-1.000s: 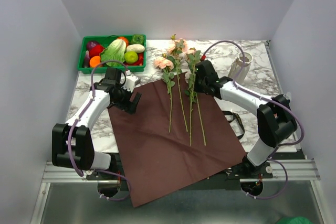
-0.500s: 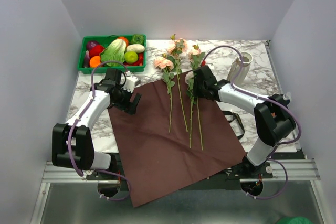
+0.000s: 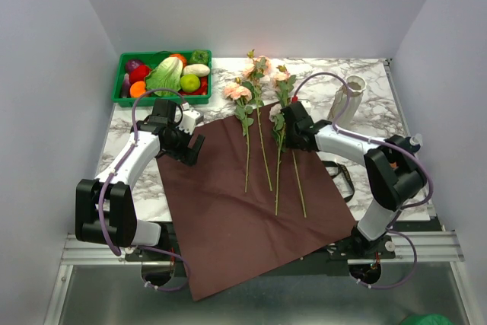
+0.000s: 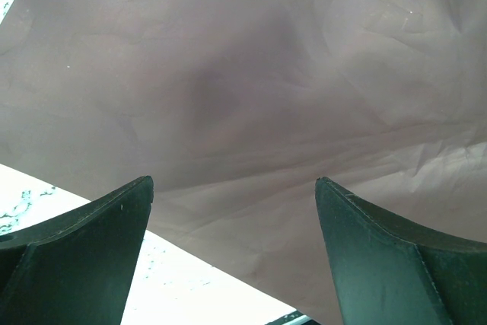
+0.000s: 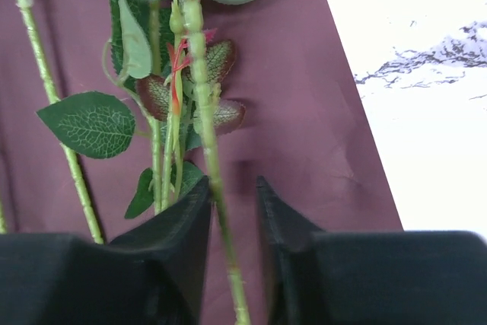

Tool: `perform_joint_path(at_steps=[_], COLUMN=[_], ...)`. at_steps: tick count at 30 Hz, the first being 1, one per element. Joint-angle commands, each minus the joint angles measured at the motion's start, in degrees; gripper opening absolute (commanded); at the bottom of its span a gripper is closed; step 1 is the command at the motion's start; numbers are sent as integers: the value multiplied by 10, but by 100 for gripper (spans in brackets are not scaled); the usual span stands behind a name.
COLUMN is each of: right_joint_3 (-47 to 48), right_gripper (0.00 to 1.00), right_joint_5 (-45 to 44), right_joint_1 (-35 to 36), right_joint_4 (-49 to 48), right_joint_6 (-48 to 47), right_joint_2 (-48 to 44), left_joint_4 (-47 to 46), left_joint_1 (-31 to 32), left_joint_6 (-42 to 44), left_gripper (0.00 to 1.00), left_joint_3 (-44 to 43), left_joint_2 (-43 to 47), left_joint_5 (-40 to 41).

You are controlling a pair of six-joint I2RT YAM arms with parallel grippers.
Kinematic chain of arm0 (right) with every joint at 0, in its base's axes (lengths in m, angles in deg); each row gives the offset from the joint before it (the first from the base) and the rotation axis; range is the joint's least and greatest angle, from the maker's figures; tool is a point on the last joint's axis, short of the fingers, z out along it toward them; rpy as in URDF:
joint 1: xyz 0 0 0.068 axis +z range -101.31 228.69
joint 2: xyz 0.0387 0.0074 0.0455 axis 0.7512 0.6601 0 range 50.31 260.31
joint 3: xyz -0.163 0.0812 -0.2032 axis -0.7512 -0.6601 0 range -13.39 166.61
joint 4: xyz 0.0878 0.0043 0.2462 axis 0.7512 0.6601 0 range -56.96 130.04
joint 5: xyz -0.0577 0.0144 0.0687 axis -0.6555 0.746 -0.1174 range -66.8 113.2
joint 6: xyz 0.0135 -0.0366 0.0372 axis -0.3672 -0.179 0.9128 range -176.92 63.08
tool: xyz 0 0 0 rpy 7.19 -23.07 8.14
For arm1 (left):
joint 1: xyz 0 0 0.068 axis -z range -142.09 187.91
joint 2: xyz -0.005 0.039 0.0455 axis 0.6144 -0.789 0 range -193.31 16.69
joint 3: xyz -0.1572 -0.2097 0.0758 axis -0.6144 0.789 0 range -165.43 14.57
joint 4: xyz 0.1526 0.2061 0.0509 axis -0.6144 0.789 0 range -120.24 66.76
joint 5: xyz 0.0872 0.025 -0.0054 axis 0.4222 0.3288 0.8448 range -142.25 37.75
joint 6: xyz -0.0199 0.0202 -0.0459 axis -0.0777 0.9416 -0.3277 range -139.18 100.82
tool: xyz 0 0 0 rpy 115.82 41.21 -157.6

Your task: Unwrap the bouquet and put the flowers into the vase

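Observation:
The maroon paper (image 3: pixel 243 211) lies spread flat on the marble table, unwrapped. Several flowers (image 3: pixel 261 131) rest across its upper half, peach blooms pointing to the back. My right gripper (image 3: pixel 283 130) sits low over the rightmost stems. In the right wrist view its jaws (image 5: pixel 232 184) stand narrowly apart around one green stem (image 5: pixel 199 89), which leans on the left finger with a gap to the right one. My left gripper (image 3: pixel 194 146) hovers wide open over the paper's left edge (image 4: pixel 251 97), holding nothing. The whitish vase (image 3: pixel 348 97) stands at the back right.
A green tray (image 3: pixel 122 78) of vegetables sits at the back left. A loose black ribbon (image 3: pixel 342 176) lies beside the paper's right edge. The paper's near corner hangs over the table's front edge. Grey walls close in on three sides.
My right gripper slid a little nearer along the stems, its jaws opening and then narrowing. The rightmost stem's lower end swung to the right. The left arm stayed still.

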Motion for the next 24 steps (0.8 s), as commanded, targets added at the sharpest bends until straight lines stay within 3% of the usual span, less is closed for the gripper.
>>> perform_joint_path(at_steps=[1, 9, 11, 17, 24], right_joint_3=[7, 53, 55, 42, 62], right_gripper=[31, 31, 24, 1, 1], right_joint_5=[-31, -38, -40, -64, -72], right_joint_1=[4, 4, 4, 6, 13], right_joint_4=[12, 25, 27, 23, 23], right_joint_6=[-3, -12, -10, -15, -59], right_joint_2=[24, 79, 79, -15, -138], left_joint_4=[-9, -7, -4, -2, -1], left_joint_1=[-3, -4, -4, -4, -4], left_joint_6=[5, 4, 7, 9, 3], left_gripper=[95, 95, 95, 96, 95], left_joint_3=[10, -1, -3, -3, -9], left_joint_2=[2, -7, -3, -3, 3], left_joint_5=[11, 13, 15, 20, 18])
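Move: The right-hand flower's stem runs between the right hand's half-open fingers, about 2 cm below the hand point. The pale flower's head lies roughly 11 cm ahead and 3 cm left of that hand, with the middle flower's stem some 6 cm to its left and level with it. The vase stands about 8 cm ahead and 13 cm right. From the idle left hand, the right-hand flower's stem is some 23 cm right, 2 cm ahead and 6 cm lower. Down first by about 2 cm, easing forward a little, the right hand settles over the right-hand flower's stem and shuts its fingers to pinch it. Then it turns back up with quickening speed, climbing roughly 10 cm from its lowest point with the stem held, while the fingertips tilt forward and upward some 10 degrees. ##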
